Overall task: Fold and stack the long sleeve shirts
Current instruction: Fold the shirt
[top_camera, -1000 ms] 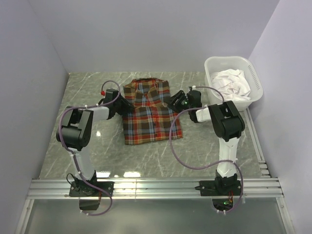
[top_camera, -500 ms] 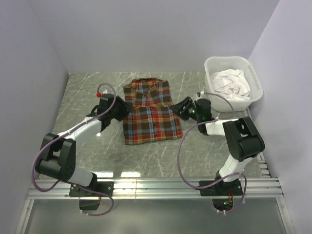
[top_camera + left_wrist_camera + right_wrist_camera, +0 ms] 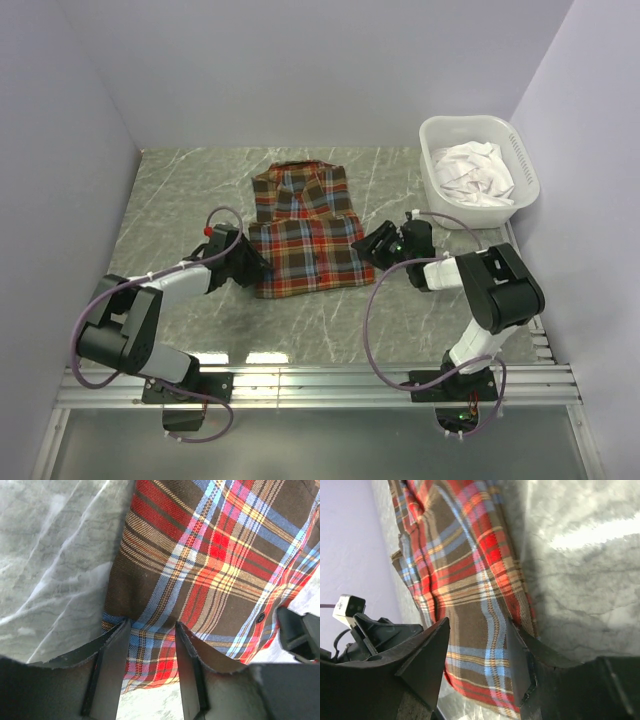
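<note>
One of the long sleeve shirts [image 3: 305, 240], plaid in red, orange, blue and dark brown, lies folded and collar-far at the table's middle. My left gripper [image 3: 256, 268] sits low at its near left corner. In the left wrist view it [image 3: 151, 630] is open, and the shirt's [image 3: 215, 555] hem lies flat between the fingers. My right gripper [image 3: 368, 246] is at the shirt's right edge. In the right wrist view it [image 3: 477, 630] is open too, straddling the plaid cloth [image 3: 455, 565].
A white basket [image 3: 430, 150] holding crumpled white cloth [image 3: 478, 170] stands at the back right. Grey marble tabletop [image 3: 170, 210] surrounds the shirt. Lilac walls close in the back and both sides. A metal rail [image 3: 320, 380] runs along the near edge.
Both grippers have slid toward me along the shirt's sides, from beside its upper half down to its lower part. The left arm has stretched out low over the table.
</note>
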You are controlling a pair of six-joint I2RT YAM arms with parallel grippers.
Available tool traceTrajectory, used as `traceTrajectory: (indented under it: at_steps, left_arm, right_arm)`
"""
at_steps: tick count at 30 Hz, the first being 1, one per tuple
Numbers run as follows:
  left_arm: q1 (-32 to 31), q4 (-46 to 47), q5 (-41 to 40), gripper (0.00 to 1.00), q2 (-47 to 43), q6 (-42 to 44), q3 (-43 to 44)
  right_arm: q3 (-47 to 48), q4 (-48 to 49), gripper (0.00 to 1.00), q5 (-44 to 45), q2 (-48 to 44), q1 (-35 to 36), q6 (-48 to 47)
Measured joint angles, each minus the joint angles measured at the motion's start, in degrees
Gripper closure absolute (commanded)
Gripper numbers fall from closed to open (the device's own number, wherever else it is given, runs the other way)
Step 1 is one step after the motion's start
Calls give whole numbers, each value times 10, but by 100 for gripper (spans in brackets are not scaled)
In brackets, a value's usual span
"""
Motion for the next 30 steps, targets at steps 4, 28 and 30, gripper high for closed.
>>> traceTrajectory:
  at_steps: [4, 28, 30]
  left_arm:
    - [0, -7, 0, 52, -20, 0, -14]
    - [0, -165, -55, 20, -121, 69, 35]
    - [0, -185, -75, 16, -117, 95, 89]
  right_arm:
    - [51, -33, 44, 8, -10, 4, -10]
    - [292, -123, 42, 59, 179, 32, -43]
    - [293, -169, 42, 58, 151, 34, -79]
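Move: The folded plaid shirt is already under both hands. The left fingertips rest on its lower panel, whose left edge is about 4 cm to their left and whose left hem corner is some 7 cm back and 3 cm left. For the right hand, at the right edge, the panel's top right corner lies about 11 cm ahead and 3 cm left; the collar part's middle is roughly 16 cm ahead and 16 cm left, and the white basket some 20 cm ahead and 29 cm right. The shirt's lower left part is drawn back towards the hem about 4 cm, and a little left, under the left fingertips, which then lift off, spreading wider and swinging forward again. Meanwhile the right hand, fingers half open, comes off the right edge, arcs some 11 cm forward and 4 cm left, and sets down by the panel's top right corner, then begins easing back. ##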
